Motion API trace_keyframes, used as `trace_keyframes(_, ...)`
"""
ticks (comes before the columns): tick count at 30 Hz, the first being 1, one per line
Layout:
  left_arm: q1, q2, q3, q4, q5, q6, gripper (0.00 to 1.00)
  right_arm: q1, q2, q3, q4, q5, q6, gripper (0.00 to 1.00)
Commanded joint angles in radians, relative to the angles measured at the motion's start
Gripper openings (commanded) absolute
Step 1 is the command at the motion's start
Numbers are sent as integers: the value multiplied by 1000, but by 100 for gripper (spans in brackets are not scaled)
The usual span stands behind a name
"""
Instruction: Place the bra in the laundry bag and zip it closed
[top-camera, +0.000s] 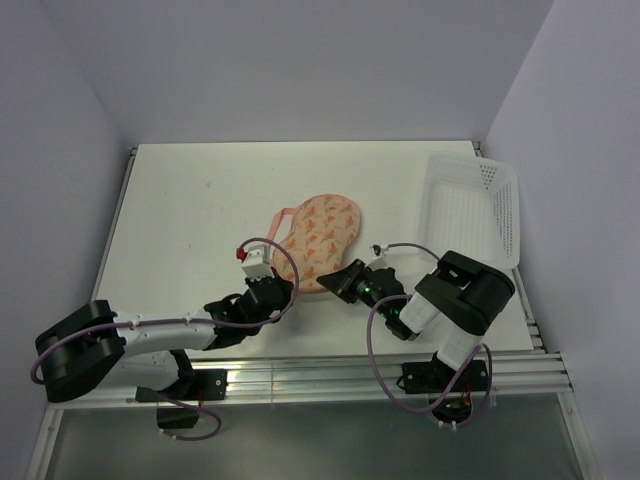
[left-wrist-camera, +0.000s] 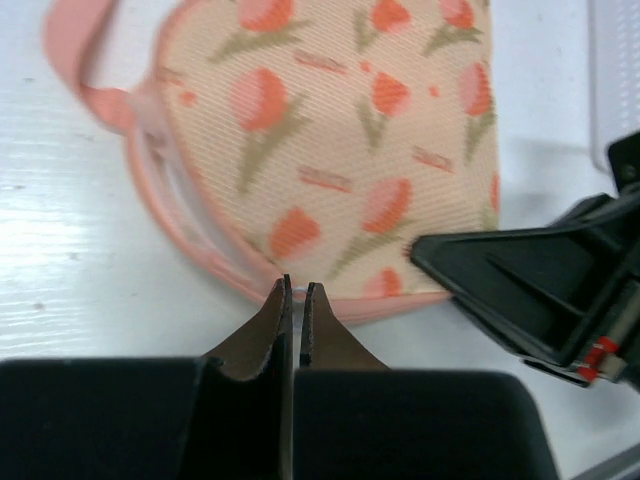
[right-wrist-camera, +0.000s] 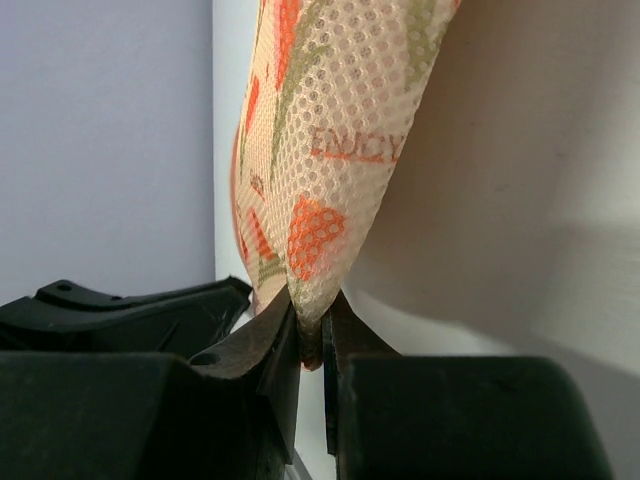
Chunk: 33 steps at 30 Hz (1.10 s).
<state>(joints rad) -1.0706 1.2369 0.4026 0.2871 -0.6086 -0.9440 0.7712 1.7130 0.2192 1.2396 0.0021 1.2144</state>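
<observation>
The laundry bag (top-camera: 320, 235), a peach pouch with an orange flower pattern and pink trim, lies flat in the middle of the table. My left gripper (top-camera: 283, 288) is at its near rim, shut on a small pale zipper tab between its tips (left-wrist-camera: 297, 290). The pink zipper trim (left-wrist-camera: 200, 235) runs along that rim. My right gripper (top-camera: 335, 280) is shut on the bag's near right edge, pinching the mesh fabric (right-wrist-camera: 315, 325). That right gripper's black fingers (left-wrist-camera: 530, 290) also show in the left wrist view, beside the bag (left-wrist-camera: 330, 130). The bra is hidden.
A white perforated plastic basket (top-camera: 475, 205) stands at the table's right edge. The bag's pink loop (top-camera: 283, 215) sticks out to the left. Walls close in the table at the back and on both sides.
</observation>
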Motion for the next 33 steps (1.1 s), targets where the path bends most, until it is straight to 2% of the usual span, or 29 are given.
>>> trace_keyframes(1, 1, -33, -30, -112, -117, 11, 0, -55, -42, -53, 61, 18, -15, 1)
trace_keyframes(4, 18, -33, -45, -144, -166, -19, 0, -59, -65, -69, 60, 4, -30, 1)
trace_keyframes(8, 96, -43, -45, -200, -229, -64, 0, -72, -102, -76, 18, 3, -53, 0)
trace_keyframes(10, 107, -79, -59, -178, -232, -41, 0, -90, -116, -48, -69, -37, -85, 0)
trace_keyframes(11, 107, -123, -64, -174, -224, -35, 0, -119, -130, -28, -109, -54, -99, 5)
trace_keyframes(13, 101, -171, -85, -117, -189, -1, 0, -127, -147, 35, -236, -63, -151, 20)
trace_keyframes(14, 72, -207, -97, -89, -142, -4, 0, -122, -173, 61, -293, -50, -165, 48)
trace_keyframes(15, 52, -215, -119, -59, -120, -12, 0, -90, -184, 89, -363, -31, -176, 66)
trace_keyframes(17, -35, -203, -107, -26, -141, -45, 0, -49, -211, 101, -410, -5, -193, 94)
trace_keyframes(18, -61, -194, -97, -25, -155, -67, 0, -12, -217, 103, -425, -5, -193, 99)
trace_keyframes(20, -129, -150, -67, 16, -178, -107, 0, 19, -225, 88, -421, -5, -173, 100)
trace_keyframes(23, -170, -73, -13, 70, -195, -124, 0, 82, -221, 37, -372, 18, -121, 100)
trace_keyframes(28, -180, -14, 31, 119, -214, -114, 0, 123, -208, -43, -238, 22, -12, 100)
trace_keyframes(31, -180, -5, 45, 98, -244, -121, 0, 123, -291, -89, -259, 91, -39, 100)
trace_keyframes(33, -178, -14, 38, 100, -256, -125, 0, 99, -349, -81, -377, 117, -85, 100)
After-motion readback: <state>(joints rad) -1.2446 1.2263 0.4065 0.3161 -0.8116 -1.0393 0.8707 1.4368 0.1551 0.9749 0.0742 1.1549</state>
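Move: The left hand's shut fingers are at the laundry bag's near zip edge; the bag's middle lies about 11 cm ahead, 7 cm to the right and 4 cm lower. The right hand already pinches the bag's near right corner, with that middle some 10 cm straight ahead of it. The strap loop is about 14 cm ahead of the left hand and 3 cm to its left. Left swings about 5 cm left, then 7 right, still gripping; right opens wide, releases bag, draws back. ##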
